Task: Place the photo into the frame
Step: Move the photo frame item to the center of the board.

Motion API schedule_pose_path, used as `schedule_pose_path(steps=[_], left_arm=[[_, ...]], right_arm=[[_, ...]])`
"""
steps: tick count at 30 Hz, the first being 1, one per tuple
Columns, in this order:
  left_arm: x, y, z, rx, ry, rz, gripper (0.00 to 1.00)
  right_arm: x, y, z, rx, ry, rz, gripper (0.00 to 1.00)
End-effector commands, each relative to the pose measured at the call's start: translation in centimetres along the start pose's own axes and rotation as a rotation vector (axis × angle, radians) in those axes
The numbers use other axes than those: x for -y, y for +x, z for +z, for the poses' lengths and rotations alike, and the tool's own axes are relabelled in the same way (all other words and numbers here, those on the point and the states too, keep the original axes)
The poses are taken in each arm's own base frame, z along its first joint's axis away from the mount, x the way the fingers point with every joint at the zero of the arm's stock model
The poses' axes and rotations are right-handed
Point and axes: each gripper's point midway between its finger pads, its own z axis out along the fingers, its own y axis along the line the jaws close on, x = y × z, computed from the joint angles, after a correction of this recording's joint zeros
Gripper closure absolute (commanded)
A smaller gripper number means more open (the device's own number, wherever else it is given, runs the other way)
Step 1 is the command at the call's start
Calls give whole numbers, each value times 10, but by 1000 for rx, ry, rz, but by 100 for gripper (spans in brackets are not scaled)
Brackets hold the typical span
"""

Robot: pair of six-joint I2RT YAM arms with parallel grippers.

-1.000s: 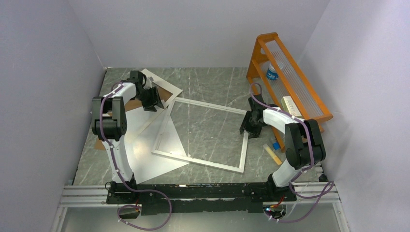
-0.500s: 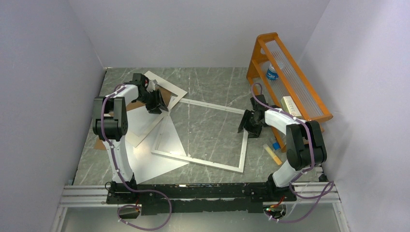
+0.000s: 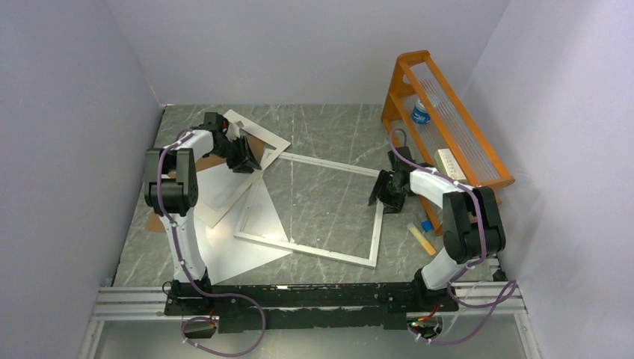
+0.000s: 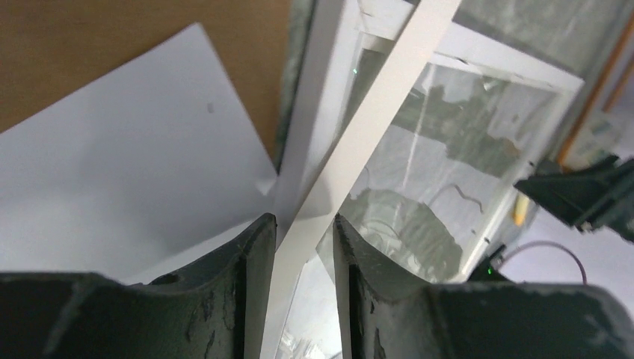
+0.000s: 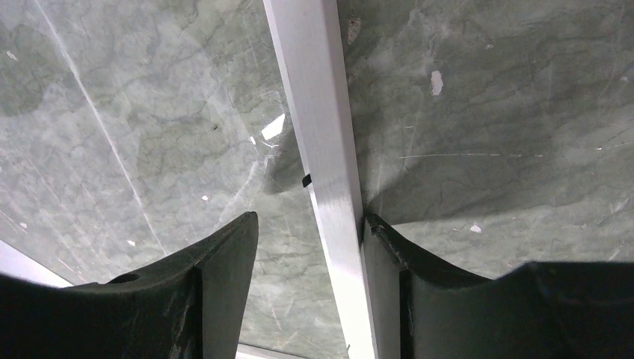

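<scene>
The frame [image 3: 371, 224], a large rectangle with a narrow white-silver border, lies flat mid-table. My right gripper [image 3: 379, 196] stands open astride its right bar [image 5: 321, 134]; the bar touches one finger [image 5: 381, 247] and the other is well apart. My left gripper [image 3: 245, 158] is at the frame's far-left corner, open. A strip of the white card mat [image 4: 351, 149] runs between its jaws, against one finger with a gap to the other. No printed side of the photo shows. A plain white sheet [image 3: 250, 243], possibly the photo face down, lies partly under the frame's left side.
A brown backing board [image 3: 159, 221] lies under the mat [image 3: 217, 191] at the left. An orange rack [image 3: 448, 120] stands at the far right with a bottle and a box in it. Small blue and yellow items [image 3: 423, 232] lie beside the right arm. Walls enclose the table.
My left gripper has shifted right towards the frame's corner and its jaws have narrowed. The card mat has slid right with it. The right gripper has barely moved.
</scene>
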Motion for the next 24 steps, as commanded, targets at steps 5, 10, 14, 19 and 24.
schedule_pose_path(steps=[5, 10, 14, 19, 24], left_arm=[[17, 6, 3, -111, 172, 56, 76], [5, -5, -8, -92, 145, 53, 97], [4, -17, -26, -47, 172, 52, 97], [-2, -27, -42, 9, 171, 45, 98], [-11, -40, -48, 90, 151, 11, 97]], right_arm=[[5, 2, 5, -4, 0, 3, 43], [6, 1, 4, -1, 4, -5, 44], [8, 1, 3, 0, 10, -9, 44], [11, 1, 4, -1, 20, -9, 44], [13, 0, 3, 8, 25, -10, 44]])
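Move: The left hand's part-open fingers are already astride the photo frame item's right-hand bar, whose middle is about 3 cm back and 2 cm left of the hand and roughly 1 cm below it. The brown board's middle is some 14 cm left and 2 cm back; the big white frame's middle is about 16 cm right and 11 cm back, both about 4 cm below. From the right hand, that bar lies around 39 cm left and 7 cm ahead. The left hand dips just under 1 cm at the photo frame item's right-hand bar while its fingers close almost completely, pinching the thin edge of the bar, then rises about 1.5 cm with a small roll that lowers the hand's left side. Keeping that pinch, it draws the item about 4 cm left and slightly forward, away from the big white frame and towards the middle of the brown board, speeding up as it goes, while the right hand stays part-open astride the big frame's right bar. ##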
